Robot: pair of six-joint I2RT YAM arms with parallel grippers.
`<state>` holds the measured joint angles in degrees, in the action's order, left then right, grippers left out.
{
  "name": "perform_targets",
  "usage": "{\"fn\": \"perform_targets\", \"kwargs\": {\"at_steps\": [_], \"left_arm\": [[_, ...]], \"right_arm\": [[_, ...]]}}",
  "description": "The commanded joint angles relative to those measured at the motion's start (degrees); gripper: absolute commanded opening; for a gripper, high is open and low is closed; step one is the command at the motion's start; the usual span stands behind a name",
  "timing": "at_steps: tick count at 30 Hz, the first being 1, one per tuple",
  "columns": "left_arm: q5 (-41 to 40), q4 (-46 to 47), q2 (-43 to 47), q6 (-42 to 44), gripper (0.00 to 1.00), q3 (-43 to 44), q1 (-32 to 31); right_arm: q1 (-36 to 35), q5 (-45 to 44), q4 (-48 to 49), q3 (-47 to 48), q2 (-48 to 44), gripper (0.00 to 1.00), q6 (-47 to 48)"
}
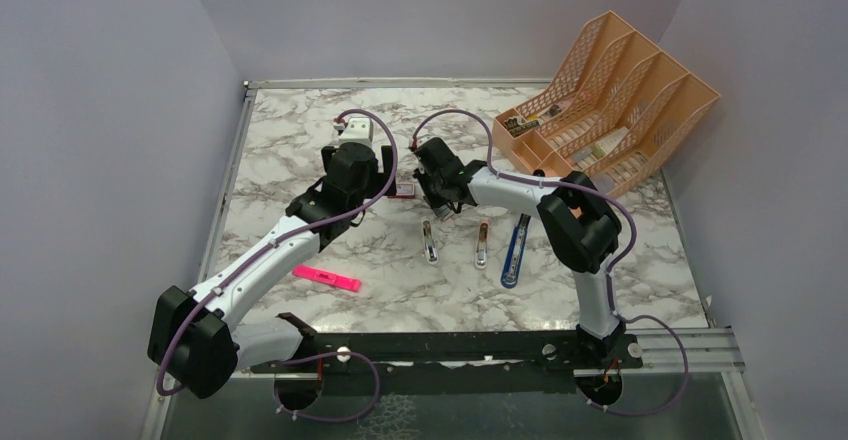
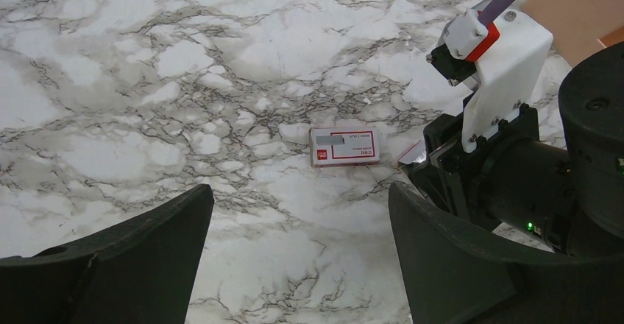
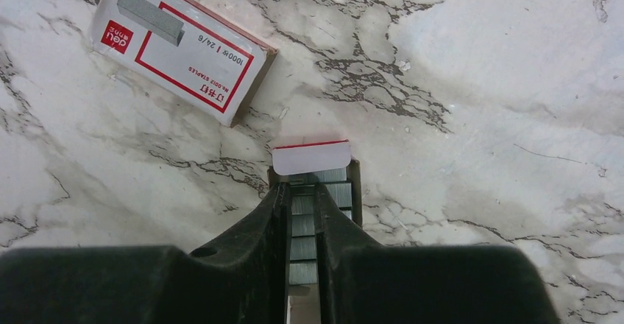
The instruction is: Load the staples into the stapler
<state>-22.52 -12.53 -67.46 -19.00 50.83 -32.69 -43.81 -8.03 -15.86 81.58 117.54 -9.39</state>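
The staples (image 3: pixel 303 227) are grey blocks lying in an open cardboard tray (image 3: pixel 355 191) with a white flap. My right gripper (image 3: pixel 302 191) is shut on one row of them inside the tray; in the top view it (image 1: pixel 438 204) points down at the table centre. The red-and-white staple box (image 3: pixel 184 48) lies just beyond, and also shows in the left wrist view (image 2: pixel 344 146) and the top view (image 1: pixel 405 190). My left gripper (image 2: pixel 300 191) is open and empty, hovering left of the box (image 1: pixel 380 182). The blue stapler (image 1: pixel 515 250) lies nearer the arms.
Two slim metal pieces (image 1: pixel 429 242) (image 1: pixel 481 244) lie left of the stapler. A pink highlighter (image 1: pixel 326 278) lies at front left. An orange file organiser (image 1: pixel 610 100) stands at the back right. The right arm's wrist (image 2: pixel 515 169) fills the right of the left wrist view.
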Motion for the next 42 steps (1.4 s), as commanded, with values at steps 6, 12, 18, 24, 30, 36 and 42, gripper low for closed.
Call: {"fn": "perform_targets", "kwargs": {"at_steps": [6,12,18,24,30,36,42], "left_arm": [[-1.4,1.2,-0.1,0.5,0.89,-0.2,0.2],[-1.4,1.2,0.0,0.5,0.89,-0.2,0.2],[-1.3,1.3,0.3,0.5,0.89,-0.2,0.2],[-0.9,1.2,0.8,0.5,0.89,-0.1,0.2],[-0.4,1.2,1.3,0.3,0.89,-0.2,0.2],[0.2,1.5,1.3,-0.1,0.89,-0.2,0.2],[0.2,1.6,1.5,-0.2,0.89,-0.2,0.2]], "right_arm": [[0.3,-2.1,-0.6,1.2,-0.6,0.17,0.0],[0.3,-0.6,-1.6,0.9,-3.5,0.17,-1.4],[0.3,0.7,-4.1,-0.7,-6.3,0.17,-3.7],[0.3,1.7,-8.4,-3.5,-9.4,0.18,-6.0],[0.2,4.7,-10.6,-10.9,-16.3,0.20,-7.3],[-1.5,7.6,-12.0,-17.5,-23.2,0.22,-9.2],[-5.6,9.1,-13.1,-22.0,-26.4,0.22,-10.6]]}}
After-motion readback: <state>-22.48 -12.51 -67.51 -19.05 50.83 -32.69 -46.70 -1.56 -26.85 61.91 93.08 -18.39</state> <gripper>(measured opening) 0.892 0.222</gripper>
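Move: The right fingertips are already on a staple strip near the far end of the open staple box, whose middle is about 2 cm back of them. The likely goal, the white stapler, stands some 10 cm back and 2 cm left at about the same height; the pink stapler is 11 cm back and 9 cm right, the closed staple box 2 cm ahead and 7 cm left. From the left hand, the white stapler is about 6 cm back, 12 cm right and 17 cm below. Still pinching the staple strip, the right fingers draw it up out of the open box, rising about 3 cm after a short hold. They then swing quickly back some 12 cm and around 5 cm right, into the space between the white and pink staplers, with the fingertips tipping about 10 degrees further down and the grip kept. ##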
